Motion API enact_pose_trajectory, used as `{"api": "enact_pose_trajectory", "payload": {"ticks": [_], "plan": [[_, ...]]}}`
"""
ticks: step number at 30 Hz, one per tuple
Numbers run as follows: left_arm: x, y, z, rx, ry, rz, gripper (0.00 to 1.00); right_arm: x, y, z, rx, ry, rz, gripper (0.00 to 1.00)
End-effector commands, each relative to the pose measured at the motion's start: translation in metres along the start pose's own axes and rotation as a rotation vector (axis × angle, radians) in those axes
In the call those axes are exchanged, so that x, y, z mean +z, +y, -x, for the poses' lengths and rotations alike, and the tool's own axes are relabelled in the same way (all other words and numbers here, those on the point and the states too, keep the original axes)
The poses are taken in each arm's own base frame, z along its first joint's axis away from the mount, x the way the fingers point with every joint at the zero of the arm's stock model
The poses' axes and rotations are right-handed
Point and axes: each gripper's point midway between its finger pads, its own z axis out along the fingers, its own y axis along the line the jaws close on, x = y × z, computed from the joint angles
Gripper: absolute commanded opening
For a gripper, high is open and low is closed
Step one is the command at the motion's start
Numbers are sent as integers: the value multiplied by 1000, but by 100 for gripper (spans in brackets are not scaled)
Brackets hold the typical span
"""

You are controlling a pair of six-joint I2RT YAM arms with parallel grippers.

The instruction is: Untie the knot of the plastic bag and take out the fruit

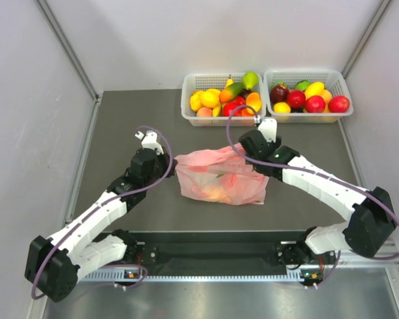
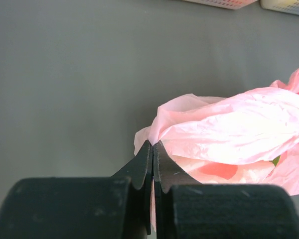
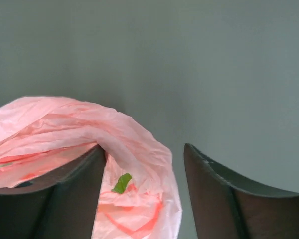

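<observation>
The pink plastic bag (image 1: 221, 178) lies crumpled in the middle of the dark table. Orange and green shapes of fruit (image 1: 216, 193) show dimly through its film. My left gripper (image 1: 175, 166) is at the bag's left edge. In the left wrist view it (image 2: 153, 144) is shut, with a strip of the bag's film (image 2: 229, 129) pinched between the jaws. My right gripper (image 1: 245, 147) is over the bag's upper right corner. In the right wrist view it (image 3: 144, 149) stands open around a raised fold of the bag (image 3: 134, 139); the fold rests against one finger (image 3: 84, 174) and the other stands apart. I cannot make out the knot.
Two white baskets (image 1: 223, 76) (image 1: 306, 72) full of mixed fruit stand side by side at the back of the table, just behind the right gripper. Grey walls close in on the left and right. Both arm bases sit at the near edge.
</observation>
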Motion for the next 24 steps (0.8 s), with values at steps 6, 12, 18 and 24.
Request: {"api": "enact_pose_trajectory", "payload": {"ticks": [6, 12, 18, 24], "plan": [[-8, 12, 28, -11, -91, 66, 0, -4, -63, -8, 167, -11, -132, 50], [-12, 21, 38, -42, -131, 99, 0, -12, -77, -18, 267, -8, -62, 39], [-7, 9, 47, -53, -143, 50, 0, -28, -36, 6, 267, -82, 235, 0], [7, -2, 86, -42, -218, 37, 0, -45, -8, 63, 210, -187, 406, 0]]}}
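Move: Just under the half-open right fingers, some 2 cm back and 3 cm lower, lies the bag handle, a twisted pink strap crossing between them. From that hand the bagged fruit hangs about 15 cm left, 10 cm back and 8 cm lower. The right basket sits roughly 21 cm ahead and 15 cm to the right, the left basket 20 cm ahead and 13 cm left, both about 10 cm lower. From the left hand, already gripping the bag's left end, the handle is around 29 cm to the right, level fore and aft and 3 cm lower. Sweeping right about 7 cm and back some 3 cm, the right hand closes its fingers from over half open to shut, pinching the bag handle, then swings back left about 4 cm and rises nearly 2 cm, rolling its left side up some 20 degrees. The left hand keeps its pinch and draws the other end left a couple of centimetres, then edges forward. ##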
